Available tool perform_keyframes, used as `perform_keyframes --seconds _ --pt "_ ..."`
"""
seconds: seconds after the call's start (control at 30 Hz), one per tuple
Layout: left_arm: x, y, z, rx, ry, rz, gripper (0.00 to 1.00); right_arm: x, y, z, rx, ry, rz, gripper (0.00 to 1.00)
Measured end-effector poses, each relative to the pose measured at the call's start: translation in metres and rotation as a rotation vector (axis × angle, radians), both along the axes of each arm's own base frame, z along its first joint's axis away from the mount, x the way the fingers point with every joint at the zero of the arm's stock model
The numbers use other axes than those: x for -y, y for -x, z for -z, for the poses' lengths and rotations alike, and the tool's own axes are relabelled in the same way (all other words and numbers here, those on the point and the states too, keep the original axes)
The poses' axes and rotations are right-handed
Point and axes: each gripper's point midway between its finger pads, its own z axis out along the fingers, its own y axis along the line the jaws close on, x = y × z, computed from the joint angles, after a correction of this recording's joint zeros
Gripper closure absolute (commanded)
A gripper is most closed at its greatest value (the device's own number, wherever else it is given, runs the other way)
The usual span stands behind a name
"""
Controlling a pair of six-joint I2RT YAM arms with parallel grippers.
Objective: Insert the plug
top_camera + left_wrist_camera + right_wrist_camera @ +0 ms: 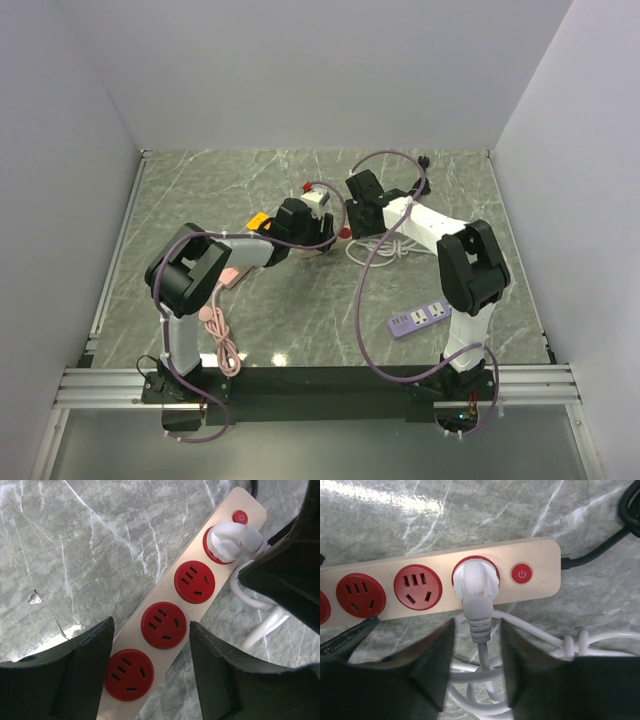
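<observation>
A small yellow block (258, 220) lies on the table beside my left forearm, apart from both grippers. Under the grippers lies a cream power strip (210, 555) with red round sockets. A white corded plug (476, 587) sits in the socket next to the strip's red switch (521, 573). My left gripper (150, 645) is open and straddles the strip's other end, with two vacant sockets between its fingers. My right gripper (477, 630) is open too. Its fingers stand on either side of the white plug's cable sleeve without touching it.
A purple power strip (420, 318) lies near the right arm's base. Coils of white cable (485, 695) sit under the right gripper, and a black cord (600, 550) leaves the cream strip's end. A pink cable (222, 340) trails by the left base. Walls enclose the table.
</observation>
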Motion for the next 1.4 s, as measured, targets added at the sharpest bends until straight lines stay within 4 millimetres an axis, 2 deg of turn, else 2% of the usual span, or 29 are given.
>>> perform_keyframes --seconds 0.07,0.1,0.17,0.33,0.37,0.47,0.5,0.63,0.8,0.9,1.03,1.13,1.2,1.4 --pt "0.000 0.000 0.000 -0.001 -0.001 -0.002 0.33 0.000 -0.001 -0.002 0.003 -0.007 0.003 0.42" --pt "-0.001 0.001 0.000 -0.002 -0.003 -0.002 0.33 0.001 -0.001 -0.005 0.007 -0.012 0.005 0.32" --pt "-0.002 0.002 -0.001 -0.006 -0.006 -0.003 0.33 0.003 -0.003 -0.010 0.019 -0.025 0.014 0.20" --pt "-0.009 0.006 -0.004 -0.017 -0.020 -0.024 0.28 0.010 -0.015 -0.032 0.082 -0.079 0.042 0.18" --pt "-0.010 0.007 -0.005 -0.018 -0.023 -0.028 0.20 0.012 -0.018 -0.037 0.098 -0.088 0.050 0.18" --pt "-0.014 0.009 -0.010 -0.019 -0.020 -0.046 0.06 0.020 -0.019 -0.046 0.141 -0.117 0.076 0.18" --pt "-0.016 0.010 -0.013 -0.016 -0.016 -0.055 0.04 0.023 -0.017 -0.049 0.152 -0.127 0.085 0.18" --pt "-0.025 0.011 -0.037 0.017 0.021 -0.095 0.02 0.034 -0.005 -0.058 0.208 -0.174 0.121 0.18" --pt "-0.041 0.006 -0.094 0.128 0.130 -0.179 0.01 0.043 0.008 -0.075 0.300 -0.226 0.162 0.18" --pt "-0.068 0.004 -0.134 0.213 0.221 -0.285 0.01 0.051 0.014 -0.087 0.378 -0.258 0.200 0.18" --pt "-0.122 -0.011 -0.179 0.307 0.282 -0.476 0.01 0.064 0.023 -0.101 0.481 -0.301 0.250 0.15" --pt "-0.169 -0.017 -0.198 0.349 0.281 -0.646 0.01 0.076 0.032 -0.114 0.559 -0.328 0.289 0.14" --pt "-0.193 -0.013 -0.208 0.373 0.278 -0.734 0.01 0.083 0.035 -0.124 0.606 -0.341 0.314 0.13" --pt "-0.242 0.016 -0.233 0.423 0.256 -0.921 0.00 0.100 0.042 -0.158 0.745 -0.391 0.387 0.13"
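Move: The plug already sits in the power strip's end socket, right between my right fingertips, about 1 cm ahead and 1 cm below; the white cable coil lies some 4 cm back and 5 cm to the right of that hand, the black cord bundle about 10 cm ahead and 13 cm right. From my left hand, astride the strip's other end, the plug is roughly 9 cm right and 3 cm ahead, the yellow block about 14 cm left and 3 cm ahead. I open my right fingers wider around the seated plug and lift off it, edging forward briefly, then drawing up about 16 cm, right and a little back, fingers swinging up towards level. My left hand eases left off the strip as its fingers spread fully, then sweeps about 24 cm left and as far up, turning some 50 degrees counter-clockwise, passing high over the yellow block. ##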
